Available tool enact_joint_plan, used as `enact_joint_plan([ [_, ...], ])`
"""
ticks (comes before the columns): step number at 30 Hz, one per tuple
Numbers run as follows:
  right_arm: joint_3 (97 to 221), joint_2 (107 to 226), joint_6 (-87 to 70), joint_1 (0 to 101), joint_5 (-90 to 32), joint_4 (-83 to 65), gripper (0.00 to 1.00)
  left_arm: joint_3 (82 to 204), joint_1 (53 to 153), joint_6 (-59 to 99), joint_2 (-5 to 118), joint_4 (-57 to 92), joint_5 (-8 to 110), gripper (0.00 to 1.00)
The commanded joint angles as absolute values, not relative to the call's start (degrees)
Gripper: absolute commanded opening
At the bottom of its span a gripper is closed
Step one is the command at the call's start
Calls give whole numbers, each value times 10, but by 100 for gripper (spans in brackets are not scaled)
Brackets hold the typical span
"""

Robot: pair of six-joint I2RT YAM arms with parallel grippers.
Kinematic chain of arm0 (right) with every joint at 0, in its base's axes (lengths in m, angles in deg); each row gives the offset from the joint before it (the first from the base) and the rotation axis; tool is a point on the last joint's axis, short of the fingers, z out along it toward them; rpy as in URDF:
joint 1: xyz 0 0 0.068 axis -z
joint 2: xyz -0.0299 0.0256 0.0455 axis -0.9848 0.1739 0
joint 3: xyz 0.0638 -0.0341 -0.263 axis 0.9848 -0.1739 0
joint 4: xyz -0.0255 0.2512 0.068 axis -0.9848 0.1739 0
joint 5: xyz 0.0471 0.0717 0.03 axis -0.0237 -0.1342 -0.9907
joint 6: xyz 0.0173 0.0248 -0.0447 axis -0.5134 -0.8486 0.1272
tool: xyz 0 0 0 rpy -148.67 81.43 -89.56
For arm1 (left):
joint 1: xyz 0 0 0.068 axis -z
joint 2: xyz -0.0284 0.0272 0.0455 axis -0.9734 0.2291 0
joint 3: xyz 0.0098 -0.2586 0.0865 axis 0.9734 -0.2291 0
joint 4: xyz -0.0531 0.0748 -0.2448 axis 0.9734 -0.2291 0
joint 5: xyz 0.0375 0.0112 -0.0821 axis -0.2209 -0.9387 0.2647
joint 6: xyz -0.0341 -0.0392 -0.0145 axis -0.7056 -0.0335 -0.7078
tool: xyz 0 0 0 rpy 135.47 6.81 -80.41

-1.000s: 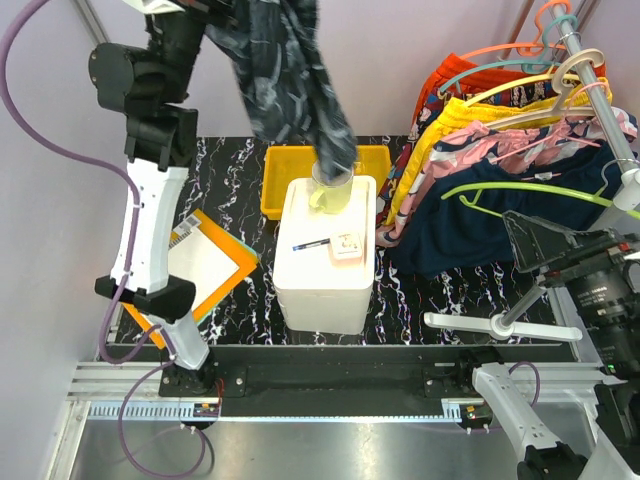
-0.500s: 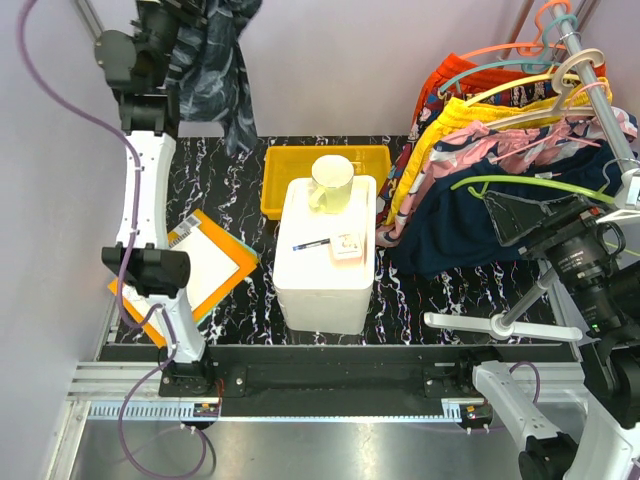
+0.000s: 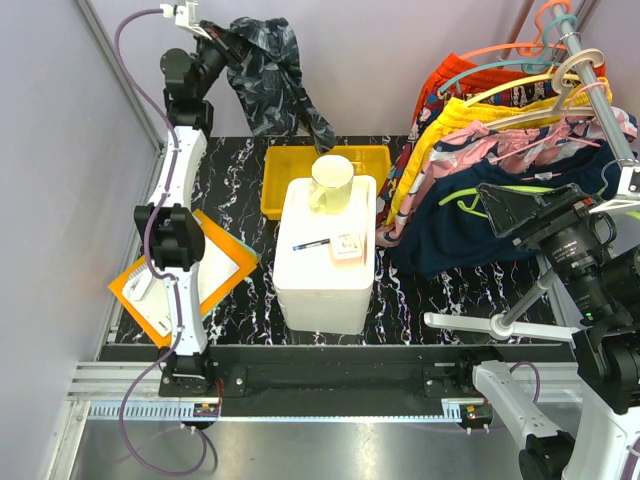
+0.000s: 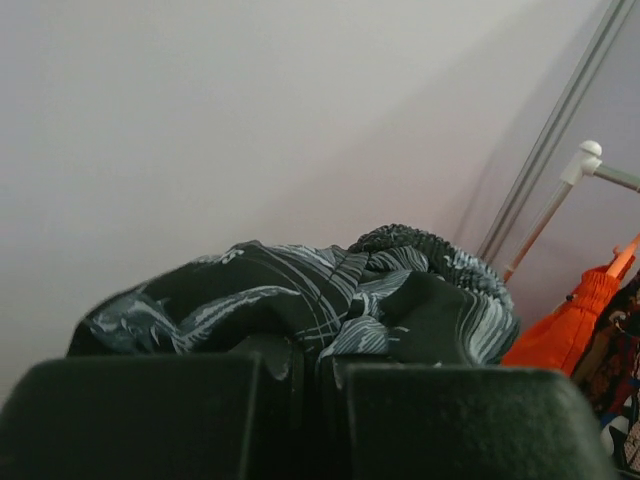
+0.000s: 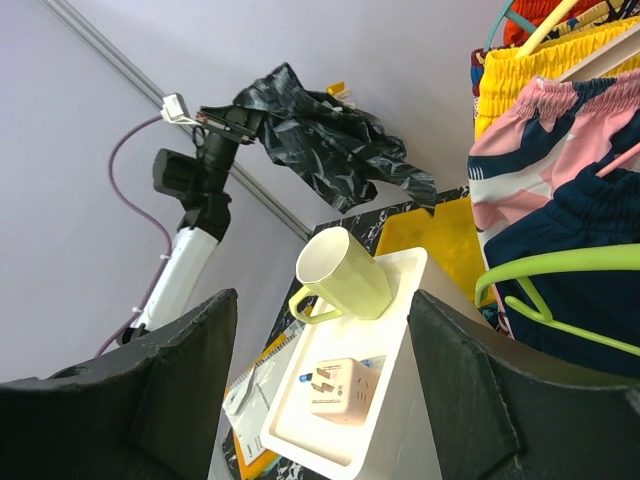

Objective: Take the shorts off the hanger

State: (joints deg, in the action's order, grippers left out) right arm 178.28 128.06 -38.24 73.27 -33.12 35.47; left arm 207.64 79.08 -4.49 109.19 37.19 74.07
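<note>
The charcoal marbled shorts [image 3: 268, 68] hang bunched high at the back left, off any hanger, with my left gripper [image 3: 222, 42] shut on them. The left wrist view shows the cloth [image 4: 300, 290] pinched between the closed fingertips [image 4: 310, 362]. The navy shorts [image 3: 465, 228] hang on the rack at right with a lime green hanger [image 3: 500, 190] across them. My right gripper [image 3: 515, 208] stands open just in front of the navy shorts [image 5: 585, 225] and the hanger [image 5: 560, 262], with nothing between its fingers [image 5: 180, 380].
A white box [image 3: 325, 290] in the middle carries a pale green mug [image 3: 332, 183], a plug adapter [image 3: 346, 245] and a pen. A yellow bin [image 3: 275, 185] sits behind it. An orange clipboard [image 3: 225, 285] lies left. Yellow [image 3: 470, 112] and pink floral shorts [image 3: 500, 150] hang on the rack.
My left arm has come down at the back left, carrying the marbled shorts. My right gripper has shifted a little left over the navy shorts.
</note>
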Motion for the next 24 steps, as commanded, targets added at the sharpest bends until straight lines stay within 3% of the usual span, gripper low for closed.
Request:
enact_joint_plan([
  [1,1783,1290,-390,730,-336,328,77,2061,808,-88,1088,472,768,0],
  [17,1740,1294,-387,730,-347,294,76,1937,910,-104,1148,483,777,0],
  [18,1739,1294,-387,730,-348,293,76,1941,914,-95,1157,471,762,7],
  [20,1739,1295,-387,730,-352,293,76,1961,916,-95,1168,451,758,39],
  [21,1739,1295,-387,730,-355,293,76,1965,915,-98,1171,444,753,58],
  [22,1740,1295,-387,730,-357,294,76,1963,914,-91,1168,427,750,94],
  [24,1745,1295,-382,730,-364,298,76,1939,915,-75,1127,420,736,99],
])
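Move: The left hand already holds the dark shorts. The yellow basket lies about 17 cm to that hand's right, 2 cm nearer the base and 45 cm below. The green mug stands some 17 cm right, 16 cm back and 24 cm below it; the white box under the mug centres 16 cm right, 29 cm back, 38 cm below. From the right hand the basket is roughly 42 cm ahead, 25 cm left and 48 cm down. Down and to the right, the left hand sweeps the gripped shorts in over the yellow basket, sinking about 19 cm and crossing 16 cm while the fingers tip downward and swing clockwise; near the end they spring wide open and let go of the shorts. The right hand, fingers still open, eases roughly 2.5 cm forward and a little down beside the green hanger. ##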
